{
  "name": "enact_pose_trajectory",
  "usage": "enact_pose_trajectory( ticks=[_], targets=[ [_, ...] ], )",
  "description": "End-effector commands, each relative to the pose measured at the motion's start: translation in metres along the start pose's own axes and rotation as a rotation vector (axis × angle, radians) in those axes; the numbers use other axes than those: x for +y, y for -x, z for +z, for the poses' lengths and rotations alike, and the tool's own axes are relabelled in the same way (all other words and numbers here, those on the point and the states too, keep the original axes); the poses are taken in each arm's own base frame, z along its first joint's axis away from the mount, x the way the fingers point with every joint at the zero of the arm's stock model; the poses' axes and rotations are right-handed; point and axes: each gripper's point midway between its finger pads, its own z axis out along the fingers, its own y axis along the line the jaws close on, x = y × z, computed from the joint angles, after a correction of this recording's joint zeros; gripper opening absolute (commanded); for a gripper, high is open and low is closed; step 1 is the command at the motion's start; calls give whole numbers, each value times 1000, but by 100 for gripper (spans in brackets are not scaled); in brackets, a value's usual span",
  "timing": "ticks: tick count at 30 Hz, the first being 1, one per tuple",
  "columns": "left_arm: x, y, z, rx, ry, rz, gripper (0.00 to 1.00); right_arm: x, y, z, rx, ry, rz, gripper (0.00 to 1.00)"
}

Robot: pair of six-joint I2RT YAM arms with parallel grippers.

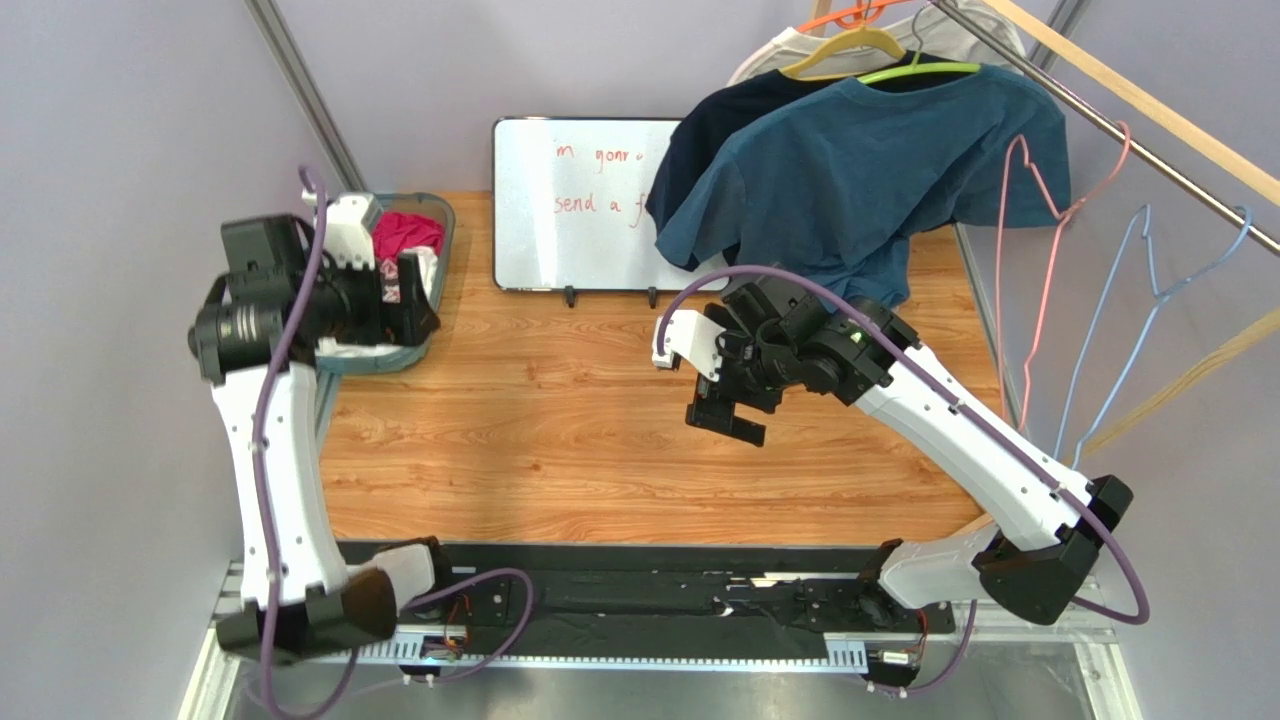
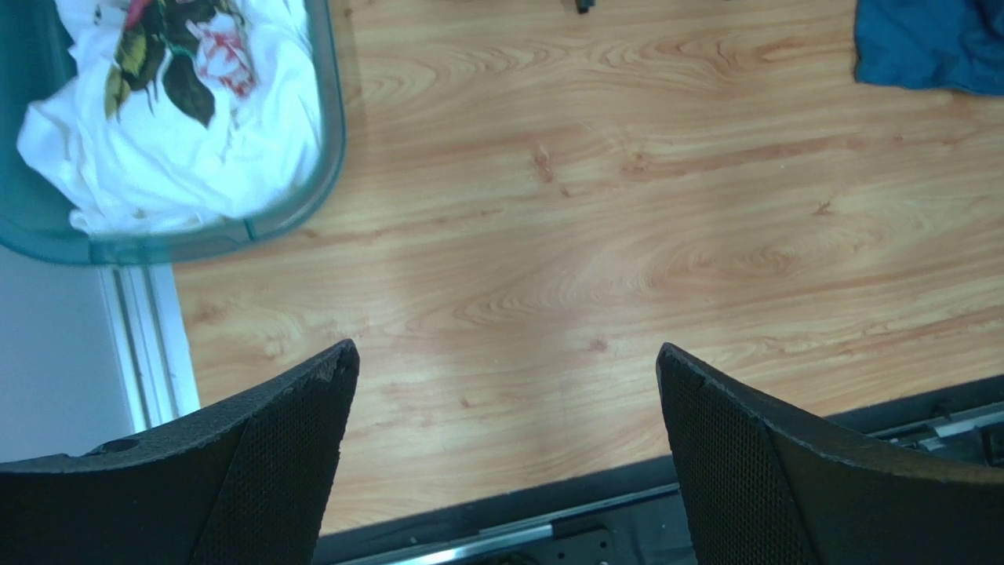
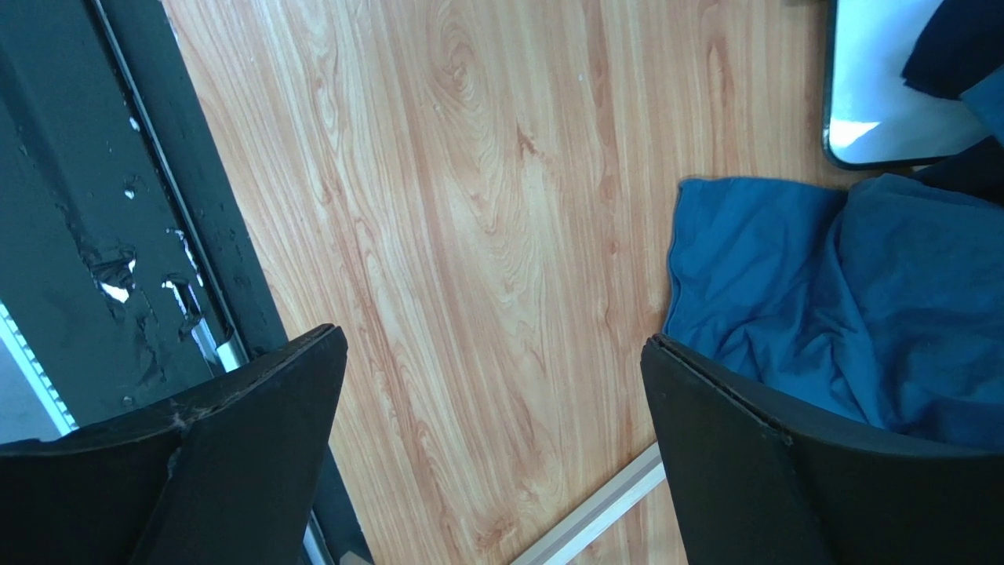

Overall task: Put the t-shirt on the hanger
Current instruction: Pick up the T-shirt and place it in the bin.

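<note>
The pink wire hanger (image 1: 1001, 240) hangs from the metal rod (image 1: 1142, 105) at the right, past the table's edge. A crumpled white garment with a rose print (image 2: 177, 153) lies in the teal basket (image 2: 330, 141); I cannot tell whether it is the t-shirt. My left gripper (image 1: 406, 285) (image 2: 507, 353) hovers open beside the basket's near corner, with nothing between its fingers. My right gripper (image 1: 729, 417) (image 3: 495, 336) is open over the bare wood at mid-table, holding nothing.
A teal-blue t-shirt (image 1: 872, 150) (image 3: 825, 294) on a lime-green hanger drapes onto the back right of the table. A light blue wire hanger hangs beside the pink one. A whiteboard (image 1: 586, 203) stands at the back. A pink-red cloth (image 1: 406, 233) also lies in the basket (image 1: 428, 203).
</note>
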Motion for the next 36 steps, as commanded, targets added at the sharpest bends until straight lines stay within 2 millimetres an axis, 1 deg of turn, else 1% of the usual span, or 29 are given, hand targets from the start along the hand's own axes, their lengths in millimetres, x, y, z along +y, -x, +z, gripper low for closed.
enact_pose_trajectory(
  ticks=[1,2,3,4,5,7,8,9,10,11,13,14,16,17,19,20,22,24,25,26,28,29,30,31,32,33,34,35,36],
  targets=[
    [29,33,35,79,7,21,99,3,-6,-3,7,4,-22,100],
    [39,34,52,122,8,3,99,4,-6,-3,7,6,-23,100],
    [46,37,59,127,12,0,99,5,-7,-4,5,9,-22,100],
    [57,44,65,119,46,2,99,6,-6,-6,0,11,-21,100],
    [70,41,82,158,65,-11,99,7,-7,-7,-1,10,-18,100],
    [90,45,95,181,118,-11,99,8,-10,-9,5,12,-17,100],
    [104,39,112,224,131,-28,99,9,-12,-10,7,10,-20,100],
    [113,37,120,238,147,-36,99,12,-16,-9,19,16,-22,100],
    [129,39,124,235,182,-43,99,12,-19,-9,28,13,-21,100],
    [142,31,139,268,192,-58,98,12,-21,-9,33,12,-21,100],
    [168,27,150,284,256,-68,98,16,-27,-9,40,17,-22,100],
    [178,18,164,320,253,-78,96,17,-28,-8,43,21,-20,100],
    [197,10,174,351,296,-71,95,17,-30,-7,49,26,-18,100],
    [203,-1,186,382,291,-69,94,17,-29,-7,50,24,-18,100],
    [218,-11,199,408,334,-46,94,16,-27,-7,48,25,-18,100],
    [223,-22,210,442,325,-39,93,16,-26,-7,48,25,-16,100],
    [230,-31,221,463,325,-35,93,15,-25,-6,50,27,-16,100],
    [234,-44,235,498,311,-28,91,14,-25,-6,51,25,-15,100],
    [238,-46,240,496,315,-23,89,14,-25,-5,55,24,-14,100],
    [241,-51,246,513,310,-16,78,13,-25,-5,54,21,-14,100],
    [242,-50,246,524,300,-4,60,11,-25,-6,55,13,-14,100],
    [240,-43,242,509,293,-1,33,10,-25,-7,53,9,-13,100],
    [235,-32,234,486,287,-14,18,9,-23,-8,40,0,-12,100],
    [225,-19,229,433,234,-43,4,7,-22,-10,35,-6,-1,100],
    [212,10,207,340,218,-48,0,6,-22,-11,27,-10,12,100],
    [201,30,193,271,196,-58,0,6,-20,-12,16,-8,21,100],
    [182,51,180,194,138,-67,0,3,-20,-12,11,-14,39,100],
    [164,79,151,99,121,-37,0,2,-19,-13,6,-15,52,99],
    [145,103,130,29,77,-21,0,1,-16,-15,-8,-17,60,99]
  ],
)
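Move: The flower-print white T-shirt lies in the near part of the teal bin, about 18 cm ahead of the open left hand, some 14 cm to its left and 25 cm below. The bin's middle is roughly 24 cm ahead, 13 cm left and 28 cm down, with the red cloth about 30 cm ahead, 10 cm left and 24 cm down. From the right hand the T-shirt is about 22 cm ahead, 55 cm left and 20 cm below. The left hand swoops into the bin, first forward, then mostly down and left (about 25 cm down in all, some 17 forward and 17 left), its open fingers tipping roughly 30 degrees steeper, then shuts on the flowered part of the white T-shirt and starts back up by about 4 cm with the cloth pinched. The open right hand eases a few centimetres back, right and down over the bare table, touching nothing. ##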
